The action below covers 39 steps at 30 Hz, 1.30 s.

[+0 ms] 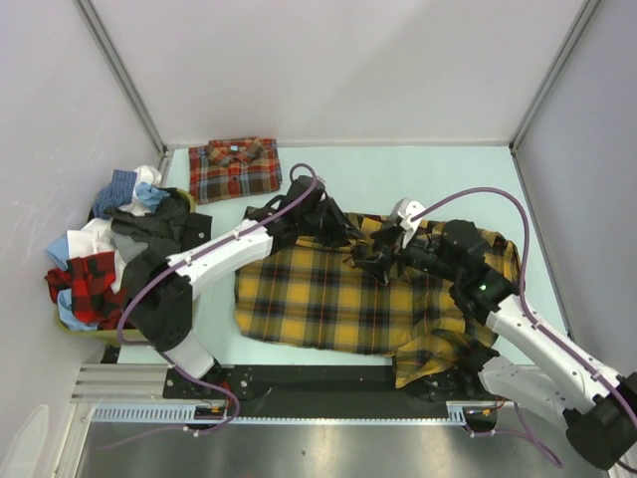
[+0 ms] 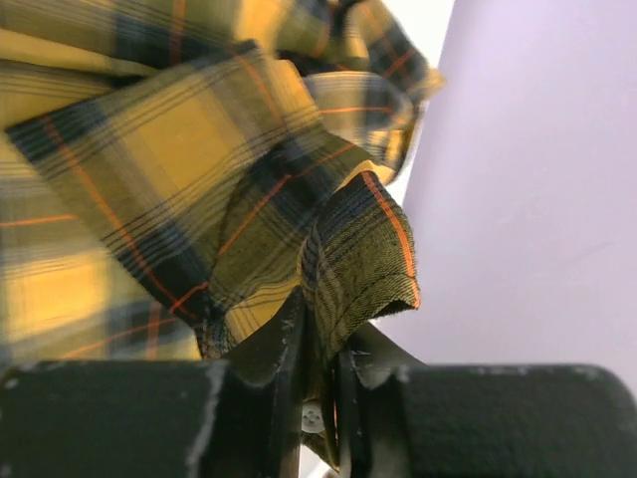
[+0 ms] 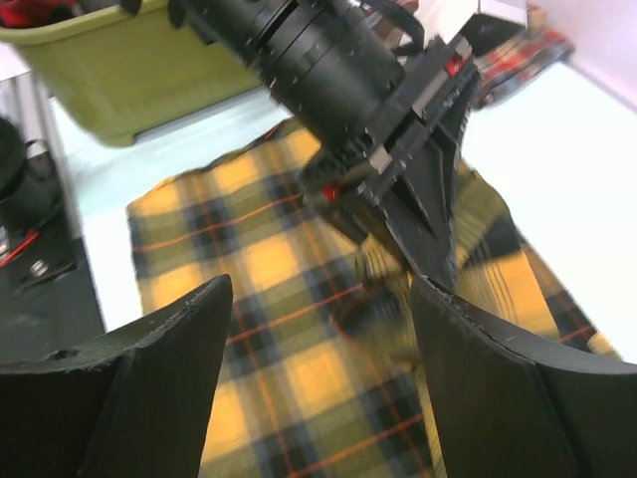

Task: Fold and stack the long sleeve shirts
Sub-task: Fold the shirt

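A yellow-and-black plaid long sleeve shirt (image 1: 318, 299) lies spread across the middle of the table. My left gripper (image 1: 346, 232) is over its far edge and shut on a bunched fold of it (image 2: 358, 249), with a white button showing between the jaws. My right gripper (image 1: 370, 261) hovers just right of the left one, open, with the raised cloth held by the left one just in front of its fingers (image 3: 169, 349). In the right wrist view the left gripper (image 3: 418, 189) is close ahead. A red-orange plaid shirt (image 1: 234, 169) lies folded at the far left.
A green basket (image 1: 100, 334) heaped with mixed clothes stands at the left edge, also in the right wrist view as a basket (image 3: 129, 80). White walls close in the far, left and right sides. A metal rail (image 1: 299, 410) runs along the near edge.
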Tool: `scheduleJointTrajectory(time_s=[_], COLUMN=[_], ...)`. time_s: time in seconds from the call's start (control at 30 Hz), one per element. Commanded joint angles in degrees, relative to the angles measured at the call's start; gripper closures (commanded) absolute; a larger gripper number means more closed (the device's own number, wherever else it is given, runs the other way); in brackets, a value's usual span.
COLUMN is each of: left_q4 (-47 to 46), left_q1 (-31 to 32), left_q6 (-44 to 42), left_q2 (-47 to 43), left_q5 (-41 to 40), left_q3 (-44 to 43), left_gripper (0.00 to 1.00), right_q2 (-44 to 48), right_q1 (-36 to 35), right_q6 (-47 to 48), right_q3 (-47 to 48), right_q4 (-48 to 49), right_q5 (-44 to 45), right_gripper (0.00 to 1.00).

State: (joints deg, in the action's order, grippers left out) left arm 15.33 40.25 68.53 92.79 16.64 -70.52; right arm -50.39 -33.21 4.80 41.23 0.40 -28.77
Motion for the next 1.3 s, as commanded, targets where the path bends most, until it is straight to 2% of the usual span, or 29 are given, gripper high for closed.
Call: scheduleJointTrajectory(time_s=[0.0,0.23,0.47,0.57,0.6,0.67,0.7,0.83,0.9,0.93,1.0,1.03,1.07,1.1,1.13,1.17,1.23,1.27], left_q4=[-7.2,-6.8,-6.5,-6.5,-6.5,-6.6,-6.7,-5.8,-5.5,-5.6,-6.7,-5.9,-5.0,-6.1,-7.1,-9.9,-13.0,-11.7], left_q1=[0.3,0.3,0.3,0.2,0.2,0.0,0.0,-1.9,-3.6,-5.9,-8.7,-11.3,-12.6,-14.1,-17.2,-18.7,-21.8,-21.9], left_q6=[9.7,11.2,12.3,12.9,13.1,13.4,13.5,11.0,6.2,3.9,-10.3,-16.1,-25.6,-30.5,-35.0,-42.5,-51.3,-63.6], left_q2=[-3.2,-5.0,-4.9,-4.6,-4.6,-4.7,-4.9,-6.0,-7.4,-7.9,-9.4,-9.9,-10.5,-12.3,-13.4,-14.6,-18.2,-19.2], left_q5=[2.7,1.1,1.5,1.7,2.0,2.0,2.1,2.2,2.5,3.4,4.7,5.5,6.4,9.1,11.7,17.1,23.8,29.0], left_q3=[-0.5,1.0,1.6,1.5,1.4,1.6,1.5,1.4,1.8,2.2,1.9,0.1,-0.7,-0.9,-1.0,-0.8,0.1,-0.4], left_gripper=[0.8,0.76,0.75,0.76,0.76,0.76,0.76,0.74,0.63,0.46,0.36,0.23,0.18,0.14,0.05,0.02,0.01,0.01], right_q2=[-3.2,-2.3,-2.9,-5.2,-6.4,-6.9,-6.9,-5.3,-4.6,-3.9,-3.6,-3.5,-3.3,-3.3,-3.4,-3.7,-3.8,-3.9], right_q1=[-3.4,-5.1,-6.5,-6.6,-6.4,-5.9,-5.6,0.2,2.6,4.8,7.0,8.7,11.6,13.3,14.7,17.0,18.4,19.9], right_q6=[1.1,-1.5,-3.0,-3.4,-3.7,-3.6,-3.5,-4.5,-4.5,-3.7,-2.3,-0.8,0.2,1.3,2.7,5.2,8.0,8.8], right_q3=[1.0,0.1,-2.9,-2.6,-1.7,-0.7,0.2,2.6,3.9,5.6,7.4,8.9,9.8,10.5,11.1,12.8,14.6,15.6], right_q4=[9.3,7.3,8.6,10.6,10.8,10.6,10.0,7.2,4.3,2.9,-2.2,-3.7,-6.4,-7.6,-8.7,-11.5,-14.6,-16.3], right_q5=[10.6,19.4,21.0,20.3,20.2,18.9,18.3,12.5,7.8,6.3,1.6,-1.1,-4.2,-9.9,-12.9,-15.3,-20.5,-21.7], right_gripper=[0.24,0.27,0.3,0.49,0.66,0.83,1.0,1.0,1.0,1.0,1.0,1.0,1.0,1.0,1.0,1.0,1.0,1.0])
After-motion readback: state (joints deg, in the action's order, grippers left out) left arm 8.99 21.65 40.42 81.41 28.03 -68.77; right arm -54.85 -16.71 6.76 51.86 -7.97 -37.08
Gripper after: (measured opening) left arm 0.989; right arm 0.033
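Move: The left fingers already hold a bunched end of the yellow plaid sleeve; the open right gripper it is being passed to waits about 5 cm nearer the base, 2 cm to the right and 6 cm higher. From the left hand the shirt body lies some 18 cm below, its middle about 6 cm back and 3 cm right, while the shirt's far-left corner is roughly 8 cm ahead and 23 cm left. From the right hand that sleeve end is about 5 cm ahead, 2 cm left and 6 cm down. The left hand lifts the pinched sleeve end about 3 cm and holds it there, while the open right hand eases some 4 cm forward, then sinks about 3 cm, turning clockwise, and shuts on the cloth beside the left fingers. Once the right has its pinch it moves off right and up, about 6 cm and 7 cm, as the left opens wide, lets go and swings some 11 cm left, forward and up, away from the cloth. ##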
